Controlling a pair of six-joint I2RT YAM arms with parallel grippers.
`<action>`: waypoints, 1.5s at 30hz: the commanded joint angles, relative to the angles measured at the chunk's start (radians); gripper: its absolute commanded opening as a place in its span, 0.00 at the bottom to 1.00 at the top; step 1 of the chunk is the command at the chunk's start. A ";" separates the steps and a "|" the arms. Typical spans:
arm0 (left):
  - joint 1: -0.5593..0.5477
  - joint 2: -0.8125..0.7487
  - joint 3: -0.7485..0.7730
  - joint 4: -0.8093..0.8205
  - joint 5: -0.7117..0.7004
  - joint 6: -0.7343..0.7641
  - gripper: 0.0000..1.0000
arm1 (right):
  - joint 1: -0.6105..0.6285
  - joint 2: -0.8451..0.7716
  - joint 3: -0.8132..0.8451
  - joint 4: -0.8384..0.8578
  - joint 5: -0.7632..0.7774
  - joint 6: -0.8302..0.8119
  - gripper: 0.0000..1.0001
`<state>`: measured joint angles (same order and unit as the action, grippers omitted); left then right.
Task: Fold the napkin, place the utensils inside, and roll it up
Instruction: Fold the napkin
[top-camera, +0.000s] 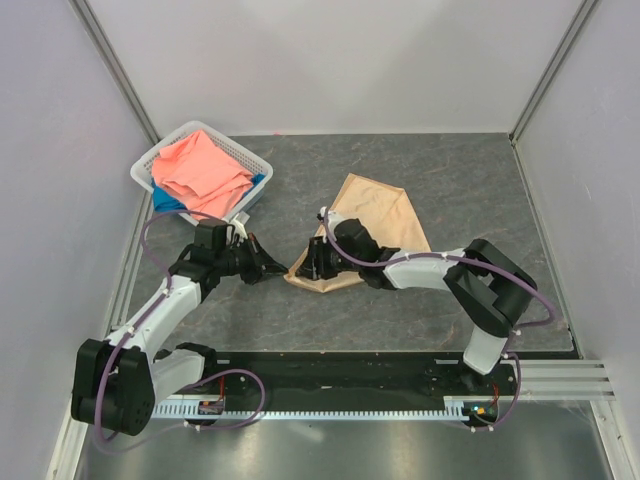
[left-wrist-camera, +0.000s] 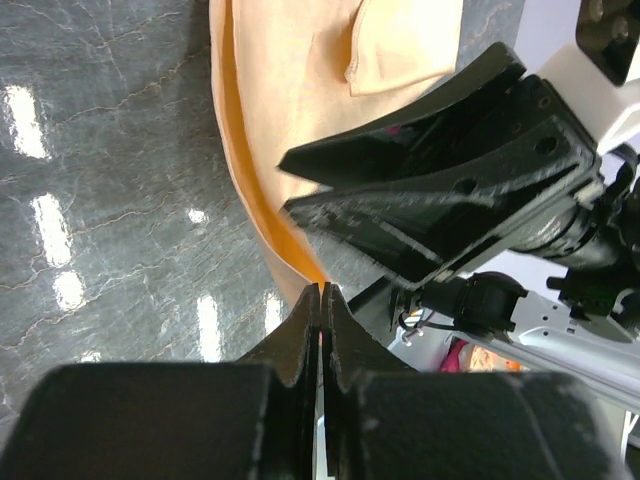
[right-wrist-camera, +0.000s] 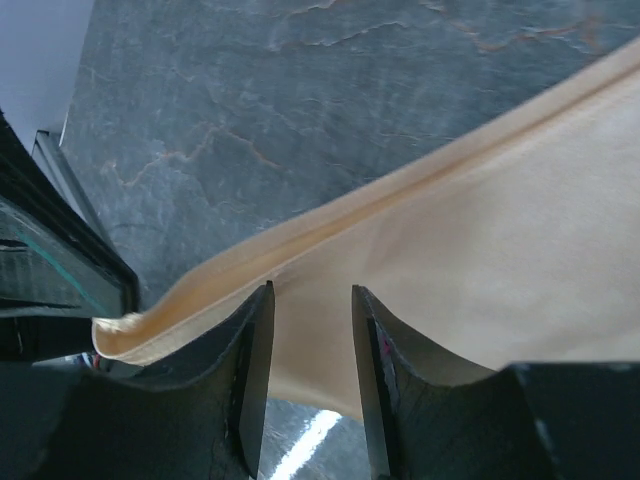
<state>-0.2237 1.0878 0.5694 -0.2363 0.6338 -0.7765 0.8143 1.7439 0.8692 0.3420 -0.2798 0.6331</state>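
The peach-gold napkin (top-camera: 375, 225) lies partly folded on the dark table, and its near-left corner is lifted. My left gripper (top-camera: 284, 268) is shut on that corner; in the left wrist view a thin sliver of the napkin (left-wrist-camera: 290, 100) sits pinched at the tips of the left gripper (left-wrist-camera: 322, 292). Just to its right, my right gripper (top-camera: 313, 262) is open. In the right wrist view the jaws of the right gripper (right-wrist-camera: 310, 292) stand apart astride the napkin (right-wrist-camera: 480, 260) near its folded edge. The right gripper (left-wrist-camera: 287, 185) hangs close beside the left one. The utensils are out of view.
A white basket (top-camera: 243, 152) at the back left holds a coral-pink cloth (top-camera: 200, 170) and a blue cloth (top-camera: 168, 200). Grey walls close in the table on three sides, and a metal rail runs along the near edge.
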 joint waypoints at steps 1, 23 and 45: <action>0.003 -0.005 0.050 -0.006 0.021 0.017 0.02 | 0.065 0.048 0.071 0.055 0.011 0.028 0.44; -0.132 0.231 0.259 0.097 -0.046 0.033 0.02 | -0.151 -0.233 0.065 -0.230 0.249 -0.125 0.67; -0.460 0.948 0.946 0.115 -0.057 0.167 0.02 | -0.379 -0.589 -0.188 -0.451 0.464 -0.047 0.70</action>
<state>-0.6518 1.9640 1.3937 -0.1257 0.5602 -0.6983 0.4522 1.2163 0.6971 -0.0849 0.1360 0.5598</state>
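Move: The left gripper already pinches the napkin's lifted left corner; it is to go over the folded-over right flap, whose middle lies some 25 cm to its right, 9 cm ahead and about 8 cm lower. The napkin's far corner is about 15 cm right and 24 cm ahead of the left hand, its near bend roughly 9 cm right and 5 cm back. From the right hand, the flap's middle is about 20 cm right, 7 cm ahead and 5 cm below. Keep the left gripper shut on the napkin's left corner, lift it about 2 cm, then swing it right and forward, some 21 cm across, sinking back to the starting height over the right flap. Let the half-open right gripper nudge left and back, then clear out rightward and up ahead of it, dipping at the end, opening wider and turning about 40 degrees clockwise. ##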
